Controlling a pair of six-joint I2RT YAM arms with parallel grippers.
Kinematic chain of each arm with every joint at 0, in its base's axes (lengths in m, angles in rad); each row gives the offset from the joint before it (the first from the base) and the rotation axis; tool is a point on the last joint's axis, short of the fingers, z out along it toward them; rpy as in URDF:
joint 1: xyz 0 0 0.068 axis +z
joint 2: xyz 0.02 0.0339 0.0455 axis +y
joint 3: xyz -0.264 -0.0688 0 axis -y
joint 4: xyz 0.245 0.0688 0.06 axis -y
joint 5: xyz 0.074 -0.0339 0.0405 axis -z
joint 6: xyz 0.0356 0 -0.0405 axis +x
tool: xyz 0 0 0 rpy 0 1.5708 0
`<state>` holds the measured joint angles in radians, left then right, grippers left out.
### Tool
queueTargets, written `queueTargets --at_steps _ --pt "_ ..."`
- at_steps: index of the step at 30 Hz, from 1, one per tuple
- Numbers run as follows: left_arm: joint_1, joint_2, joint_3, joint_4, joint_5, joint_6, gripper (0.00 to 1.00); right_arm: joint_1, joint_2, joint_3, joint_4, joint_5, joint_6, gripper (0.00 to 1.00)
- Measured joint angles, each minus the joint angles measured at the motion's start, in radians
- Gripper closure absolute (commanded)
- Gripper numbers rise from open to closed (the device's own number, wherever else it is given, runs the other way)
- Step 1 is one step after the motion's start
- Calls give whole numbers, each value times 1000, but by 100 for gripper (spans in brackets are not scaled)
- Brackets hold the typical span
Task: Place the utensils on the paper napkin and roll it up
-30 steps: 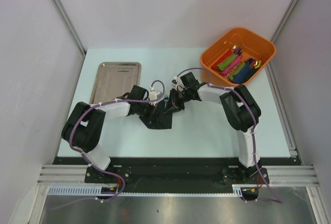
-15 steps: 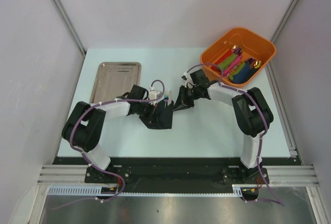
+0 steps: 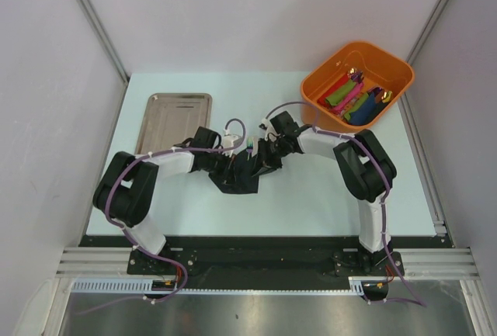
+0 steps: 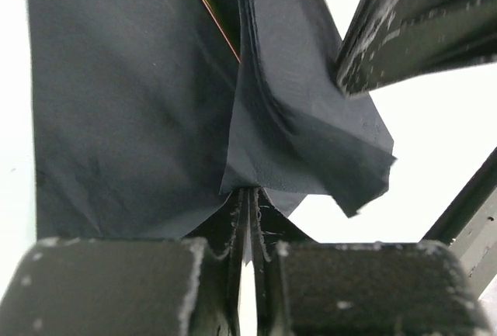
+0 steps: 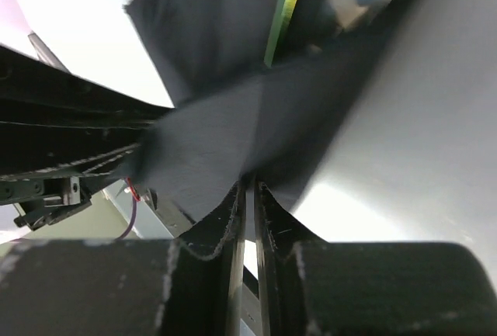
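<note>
The black paper napkin [image 3: 242, 183] lies crumpled at the table's middle, between both arms. The utensils [image 3: 248, 147] poke out of its far side, showing only green-purple tips. My left gripper [image 3: 232, 168] is shut on a fold of the napkin [image 4: 140, 119], with an iridescent utensil edge [image 4: 208, 12] above it. My right gripper [image 3: 263, 163] is shut on the opposite fold of the napkin [image 5: 225, 142], raised off the table, and a green utensil strip [image 5: 283, 12] shows behind. Both grippers stand close together over the napkin. Most of the utensils are hidden under paper.
A steel tray [image 3: 175, 119] lies at the back left. An orange bin [image 3: 317, 92] at the back right holds coloured napkin rolls [image 3: 348, 95] with gold-tipped cutlery. The right gripper's finger [image 4: 411, 25] crowds the left wrist view.
The right gripper drew the napkin's right fold out to the right, then came back toward the left gripper. The left arm barely moved.
</note>
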<state>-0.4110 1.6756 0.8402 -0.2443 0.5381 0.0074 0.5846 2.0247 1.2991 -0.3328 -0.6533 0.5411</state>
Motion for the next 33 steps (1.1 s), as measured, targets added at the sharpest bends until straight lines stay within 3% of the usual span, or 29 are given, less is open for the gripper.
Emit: queueTargets --at_steps 9,11,16,22,33 --pt "83 -92 -37 39 43 -33 73 29 53 39 25 -2 6 86" --pt "117 -131 -44 44 60 -35 61 32 69 47 26 -3 8 86" --pt "135 -207 -47 68 96 -50 50 42 93 63 39 -11 21 86" --pt "118 -179 -47 78 97 -98 44 54 93 66 48 -11 27 86" --pt "29 -66 -24 60 25 -115 46 56 93 66 49 -14 27 85"
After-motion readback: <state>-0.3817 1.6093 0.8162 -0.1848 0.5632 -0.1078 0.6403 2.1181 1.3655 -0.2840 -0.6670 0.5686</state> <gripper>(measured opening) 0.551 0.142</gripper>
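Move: At the left fingertips, already pinched flat, is the near-left edge of the napkin's folded-over flap. The fork, one of the utensils in the fold, lies roughly 7 cm ahead of the left hand and 5 cm to its right, and the tray's middle some 16 cm ahead and 17 cm left. From the right hand, on the flap's far part, the fork is about 4 cm ahead, 3 cm left and 3 cm lower; that pinched edge is about 7 cm left, 3 cm back and 3 cm lower. Drawing the napkin flap about 3 cm to the left and slightly down with its nearly shut fingertips, the right hand then stays there, on the flap. The left hand lets go of the flap's edge, opens to about half and rises some 6 cm, drifting forward and left, then turns back right and down until its open fingers straddle the crumpled edge, about 2 cm above where they began. ##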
